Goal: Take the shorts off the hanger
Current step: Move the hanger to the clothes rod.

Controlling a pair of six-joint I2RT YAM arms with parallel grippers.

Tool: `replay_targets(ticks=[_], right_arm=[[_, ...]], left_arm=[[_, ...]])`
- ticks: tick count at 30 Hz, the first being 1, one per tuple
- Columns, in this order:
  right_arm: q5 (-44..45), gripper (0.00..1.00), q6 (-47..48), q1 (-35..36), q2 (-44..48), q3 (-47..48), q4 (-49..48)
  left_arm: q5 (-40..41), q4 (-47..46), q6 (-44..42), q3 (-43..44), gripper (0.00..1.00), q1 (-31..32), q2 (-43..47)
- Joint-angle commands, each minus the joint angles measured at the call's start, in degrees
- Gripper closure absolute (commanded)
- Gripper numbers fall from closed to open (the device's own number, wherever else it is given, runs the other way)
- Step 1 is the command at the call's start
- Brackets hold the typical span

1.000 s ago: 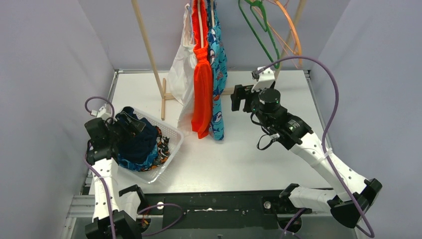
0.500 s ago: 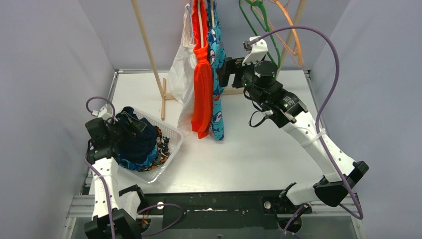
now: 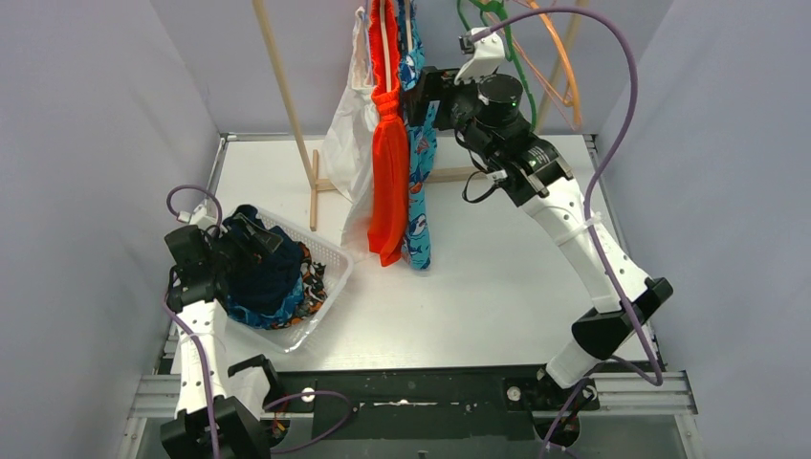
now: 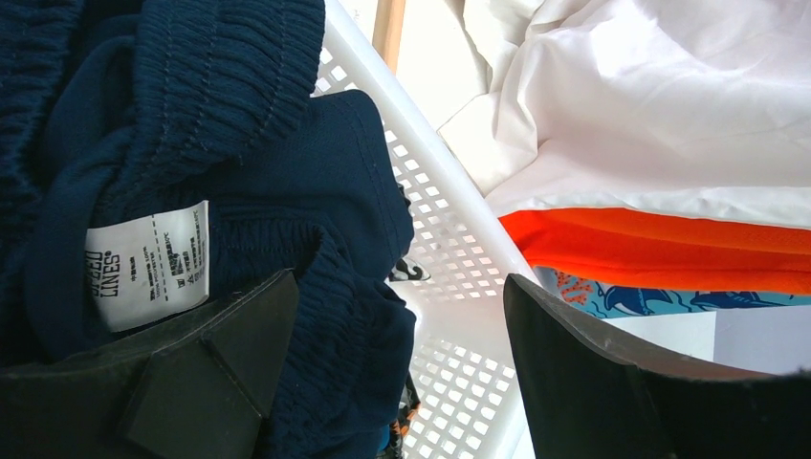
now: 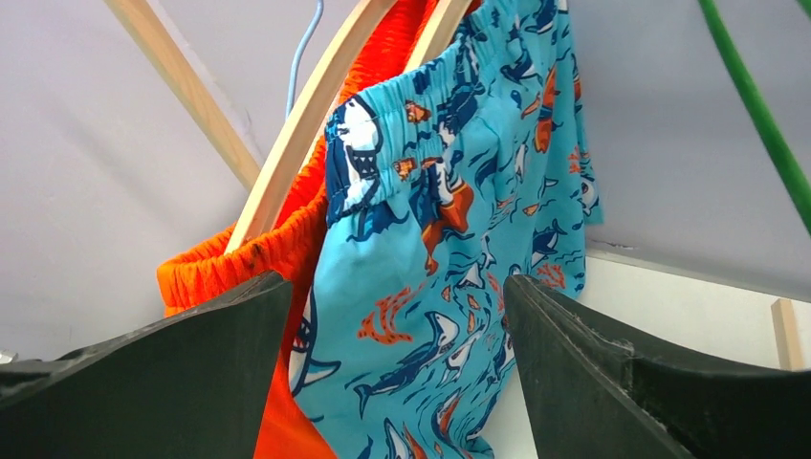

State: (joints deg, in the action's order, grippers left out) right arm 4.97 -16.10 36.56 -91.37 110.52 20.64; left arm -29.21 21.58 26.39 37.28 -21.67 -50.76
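Teal shark-print shorts (image 3: 419, 153) (image 5: 449, 239) and plain orange shorts (image 3: 387, 172) (image 5: 215, 277) hang side by side on wooden hangers (image 5: 292, 153) at the rack. My right gripper (image 3: 421, 96) (image 5: 394, 287) is open, raised level with the teal shorts' upper part. The teal fabric lies between and beyond its fingers, apart from both. My left gripper (image 3: 251, 239) (image 4: 400, 282) is open over the white basket (image 3: 330, 258) (image 4: 449, 239). Its left finger rests beside navy shorts (image 3: 263, 273) (image 4: 191, 143) lying there, with nothing held.
A white garment (image 3: 346, 143) (image 4: 650, 105) hangs left of the orange shorts. Bare green (image 3: 497, 57) and orange (image 3: 564, 57) hangers hang at the back right. A slanted wooden rack post (image 3: 285, 96) stands behind the basket. Grey walls close in on both sides.
My right arm has risen and swung left, from beside the shorts' lower part up to their top near the hanger. The left arm has stayed still.
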Motion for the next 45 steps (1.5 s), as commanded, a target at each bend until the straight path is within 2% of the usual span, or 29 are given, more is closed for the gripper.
replay_targets(ticks=[1,5,8,13,17,21,27,30,35,41,45], right_arm=[[-1.02,0.16,0.42,-0.01,-2.46,5.47,0.86],[6.47,0.22,3.11,0.01,-5.24,8.46,3.07],[10.82,0.33,5.50,0.00,-5.78,8.66,2.98],[15.88,0.41,7.86,0.01,-6.47,9.93,4.00],[11.92,0.41,9.18,0.00,-7.16,10.27,2.67],[10.43,0.35,10.25,-0.27,-10.64,15.60,4.47],[5.47,0.36,10.18,-2.09,-15.18,21.37,6.78],[3.51,0.40,10.52,-2.75,-16.67,22.08,7.42],[1.02,0.55,10.08,-3.08,-17.59,22.98,8.20],[6.75,0.79,11.46,-2.69,-16.10,22.31,6.18],[10.62,0.88,13.69,-2.45,-13.61,19.75,2.69]], left_arm=[[-1.20,-3.37,-0.20,0.60,0.21,0.38,-0.01],[-1.18,-3.24,-0.20,0.60,0.21,0.45,-0.21],[-1.11,-3.21,-0.15,0.60,0.21,0.45,-0.38],[-1.11,-3.26,-0.11,0.60,0.21,0.57,-0.78],[-1.10,-3.25,-0.12,0.60,0.21,0.57,-1.03],[-1.20,-3.29,-0.07,0.60,0.21,0.50,-1.22],[-1.29,-3.23,-0.03,0.60,0.21,0.61,-1.31],[-1.48,-3.35,-0.03,0.60,0.21,0.71,-1.45],[-2.20,-3.43,-0.11,0.60,0.21,0.69,-2.19],[-1.65,-3.22,-0.11,0.60,0.21,0.69,-1.77],[-1.50,-3.29,-0.04,0.60,0.21,0.76,-1.96]])
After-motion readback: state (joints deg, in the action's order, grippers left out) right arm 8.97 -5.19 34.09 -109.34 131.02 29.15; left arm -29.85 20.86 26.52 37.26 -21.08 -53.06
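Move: The near corner of the blue shark-print shorts' waistband, on its wooden hanger, is about 9 cm ahead of my open right hand, 3 cm left and 2 cm lower. The orange shorts hang roughly 8 cm ahead and 7 cm left, at about the same height. The empty green hanger is some 8 cm ahead, 16 cm right and 4 cm higher. From my idle left hand that waistband is about 20 cm ahead, 28 cm right and 28 cm up. I reach my right hand forward about 8 cm to the blue shorts, dipping and swaying a couple of centimetres right, then rising and coming back left before settling some 3 cm lower. The hand rolls its left side down about 12 degrees, and the half-narrowed fingers finally close and pinch the near end of the waistband by the hanger's tip. ##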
